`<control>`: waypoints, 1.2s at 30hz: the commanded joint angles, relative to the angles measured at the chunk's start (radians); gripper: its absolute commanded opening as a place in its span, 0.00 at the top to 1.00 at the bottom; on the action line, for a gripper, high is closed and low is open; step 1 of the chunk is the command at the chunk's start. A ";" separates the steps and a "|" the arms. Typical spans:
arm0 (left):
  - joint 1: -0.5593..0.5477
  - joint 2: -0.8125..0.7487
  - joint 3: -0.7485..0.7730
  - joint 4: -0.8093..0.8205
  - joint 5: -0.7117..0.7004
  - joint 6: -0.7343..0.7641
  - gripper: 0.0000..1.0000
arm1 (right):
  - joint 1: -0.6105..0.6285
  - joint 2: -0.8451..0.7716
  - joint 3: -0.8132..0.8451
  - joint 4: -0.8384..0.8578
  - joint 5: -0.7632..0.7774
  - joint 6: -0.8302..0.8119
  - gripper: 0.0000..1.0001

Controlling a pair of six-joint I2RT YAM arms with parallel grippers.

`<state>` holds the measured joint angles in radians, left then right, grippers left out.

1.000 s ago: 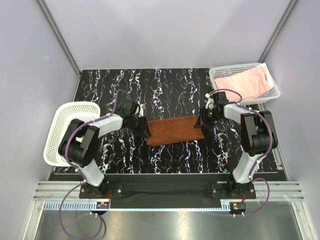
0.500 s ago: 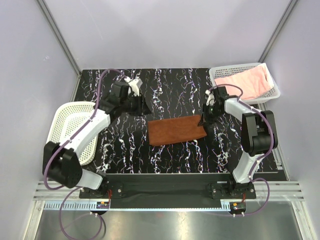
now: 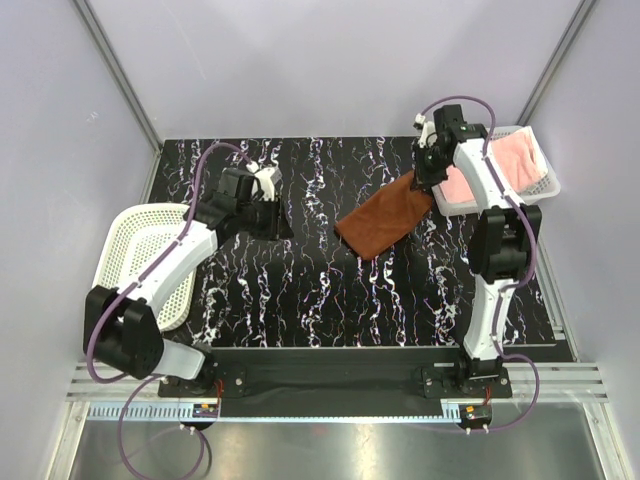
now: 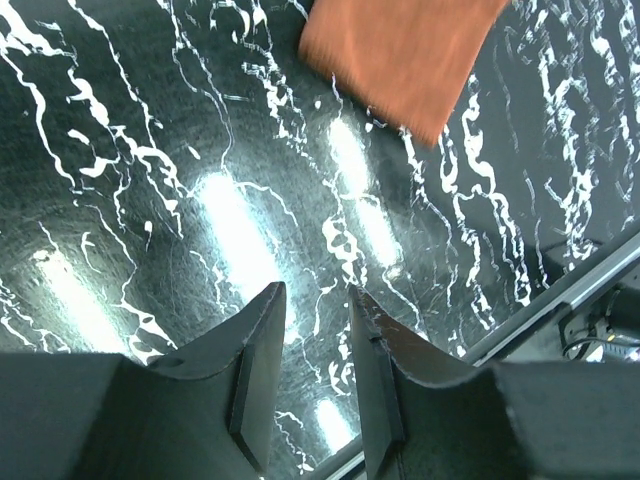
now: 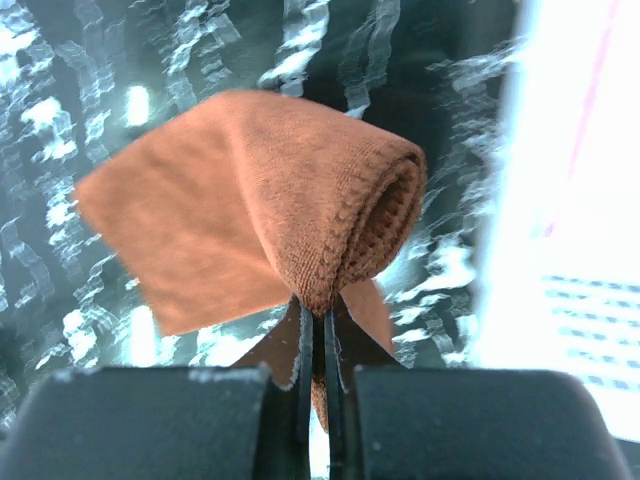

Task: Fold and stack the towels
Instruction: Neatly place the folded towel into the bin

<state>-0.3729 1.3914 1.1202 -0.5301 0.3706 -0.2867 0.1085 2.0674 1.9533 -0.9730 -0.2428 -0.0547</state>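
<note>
The folded rust-brown towel (image 3: pixel 385 215) hangs in the air over the right half of the table, pinched at its upper right edge by my right gripper (image 3: pixel 428 183), which is shut on it. In the right wrist view the brown towel (image 5: pixel 250 210) bulges out from between the closed fingers (image 5: pixel 318 330). A pale pink towel (image 3: pixel 497 165) lies in the white basket (image 3: pixel 440 150) at the back right. My left gripper (image 3: pixel 280 222) hovers over the bare table left of centre, open with nothing between its fingers (image 4: pixel 262 350); in that wrist view the brown towel (image 4: pixel 400 55) shows ahead.
A second white mesh basket (image 3: pixel 140 260) stands at the table's left edge, partly under the left arm. The black marbled table (image 3: pixel 330 290) ends at a metal rail along the near side.
My right gripper shut on the brown towel's right end and lifted it up and back toward the right basket. My left arm let go of the left end and rose.
</note>
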 commanded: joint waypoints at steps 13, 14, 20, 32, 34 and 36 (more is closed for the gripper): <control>0.002 0.106 -0.007 0.065 0.179 0.017 0.63 | -0.246 0.298 0.676 -0.208 0.116 -0.111 1.00; 0.002 0.106 -0.003 0.064 0.174 0.018 0.63 | -0.260 0.293 0.671 -0.178 0.111 -0.114 1.00; 0.000 0.113 0.012 0.065 0.191 0.021 0.63 | -0.339 0.301 0.702 -0.106 0.123 -0.129 1.00; 0.003 0.112 0.030 0.050 0.206 0.038 0.63 | -0.432 0.378 0.734 0.032 0.120 -0.155 1.00; 0.002 0.113 0.033 0.044 0.209 0.041 0.63 | -0.444 0.392 0.749 0.045 0.120 -0.162 1.00; 0.002 0.113 0.032 0.042 0.215 0.038 0.63 | -0.449 0.402 0.748 0.075 0.129 -0.168 1.00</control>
<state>-0.3729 1.5078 1.1080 -0.5045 0.5491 -0.2619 -0.3302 2.4565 2.6511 -0.9806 -0.1410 -0.1917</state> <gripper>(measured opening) 0.366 0.033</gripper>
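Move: The bin's middle is about 18 cm to the right of the right hand, 4 cm ahead and 9 cm lower. The folded pink towel in it lies roughly 19 cm right and 5 cm ahead. The folded brown towel, pinched by its edge, trails with its middle some 8 cm left, 8 cm back and 8 cm down. From the left hand, the bin is about 54 cm right, 19 cm ahead and 12 cm lower. Still pinching the brown towel's edge between its shut fingers, the right hand carries it over the bin towards the far right side, some 27 cm right and 11 cm forward. It rises nearly 6 cm on the way and dips slightly at the end, the wrist turning about 20 degrees clockwise and swinging the fingers forward. The empty left hand sinks 3 cm and shifts slightly right. ##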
